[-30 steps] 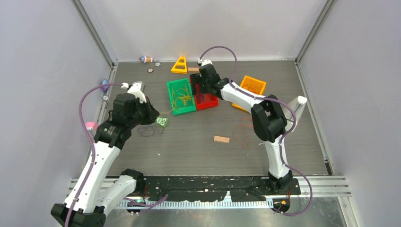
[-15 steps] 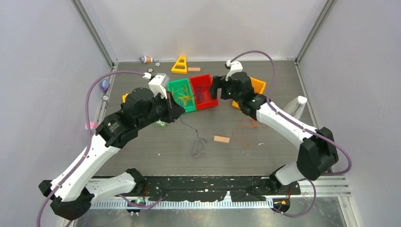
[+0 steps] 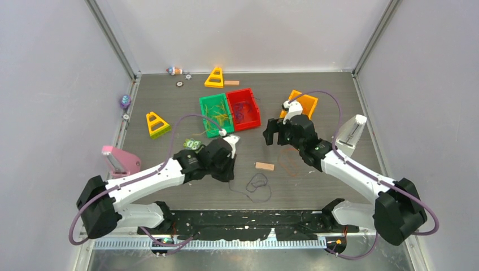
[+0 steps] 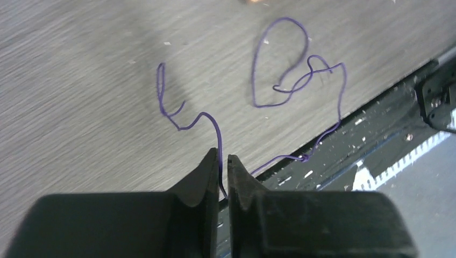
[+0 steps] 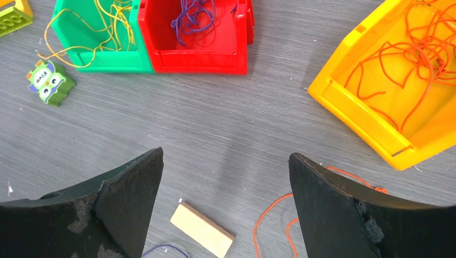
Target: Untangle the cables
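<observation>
A purple cable point(image 3: 257, 183) lies in loose loops near the table's front edge. One end of this purple cable point(image 4: 159, 86) runs up between the jaws of my left gripper point(image 4: 223, 157), which is shut on it. That left gripper point(image 3: 229, 172) hovers low just left of the loops. My right gripper point(image 5: 226, 156) stands wide open and empty above bare table, with an orange cable point(image 5: 269, 215) below its right finger. Seen from above, the right gripper point(image 3: 277, 134) is in front of the bins. More purple cables point(image 5: 193, 19) fill the red bin point(image 5: 199, 62).
A green bin point(image 5: 102, 62) holds yellow cables and a yellow bin point(image 5: 349, 107) holds orange ones. A wooden block point(image 5: 201, 231) lies below the right gripper. An owl toy point(image 5: 49, 81), two yellow triangles point(image 3: 157, 123) and a pink object point(image 3: 120, 161) sit on the left.
My left arm has swung from beside the bins down toward the front edge, dragging the purple cable with it. The right arm has pulled back from the bins, still open.
</observation>
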You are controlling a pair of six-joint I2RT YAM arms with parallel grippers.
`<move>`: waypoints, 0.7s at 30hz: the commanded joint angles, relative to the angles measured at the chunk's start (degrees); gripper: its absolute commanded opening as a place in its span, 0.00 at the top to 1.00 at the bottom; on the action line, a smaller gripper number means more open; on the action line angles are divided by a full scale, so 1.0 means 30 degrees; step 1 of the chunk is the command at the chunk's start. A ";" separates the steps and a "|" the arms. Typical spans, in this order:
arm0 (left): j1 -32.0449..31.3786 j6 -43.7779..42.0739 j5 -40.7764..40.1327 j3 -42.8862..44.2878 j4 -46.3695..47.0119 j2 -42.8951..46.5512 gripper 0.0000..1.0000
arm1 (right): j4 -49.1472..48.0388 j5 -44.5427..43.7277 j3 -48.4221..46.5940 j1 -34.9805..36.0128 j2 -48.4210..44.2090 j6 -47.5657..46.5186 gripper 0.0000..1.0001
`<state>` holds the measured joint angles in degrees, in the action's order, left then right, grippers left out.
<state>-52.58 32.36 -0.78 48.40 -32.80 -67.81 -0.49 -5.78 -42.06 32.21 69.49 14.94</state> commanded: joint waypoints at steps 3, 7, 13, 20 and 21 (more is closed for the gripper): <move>-0.2105 -0.0771 -0.0207 0.1821 0.2276 -0.2399 0.85 | 0.0249 0.0794 0.1234 0.0016 -0.2878 0.0448 0.08; -0.3297 -0.1503 -0.0657 0.2925 0.2347 -0.4040 0.56 | 0.1911 0.1057 0.2404 0.0017 -0.5454 0.1187 0.04; -0.3561 -0.0395 -0.1836 0.3170 0.0879 -0.4385 0.02 | 0.6008 0.3179 0.3107 0.0115 -0.7093 0.3115 0.05; -0.3493 0.1746 -0.3034 0.0455 -0.0517 0.0039 0.00 | 0.6012 0.6102 0.5236 0.1705 -0.7678 0.4161 0.05; -0.3357 0.2063 -0.3116 0.0240 -0.1079 0.0469 0.00 | 0.5856 0.6377 0.5460 0.1901 -0.7450 0.4293 0.05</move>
<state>-63.26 33.89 -6.79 51.27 -31.27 -72.60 17.02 7.35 -27.62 35.20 47.18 24.88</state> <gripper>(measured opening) 0.995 0.955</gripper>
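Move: My left hand has one end of the purple cable in its shut fingers; the rest lies looped on the table about 9 cm to the right, level with it and some 10 cm below, with the wooden block 11 cm right and 6 ahead. From my open, empty right hand those purple loops lie about 14 cm back, 4 left and 14 below; the block is 7 cm back and 2 left, the orange cable 5 cm back and 7 right. I let go of the purple cable's end with my left hand, opening the fingers wide as it sweeps about 7 cm right towards the loops and a little back, then comes some 3 cm back left and starts to lift. Meanwhile I draw my wide-open right hand about 13 cm back towards the purple loops, rising slightly before dipping to end 5 cm lower, the fingers tipping down nearly 20 degrees. ##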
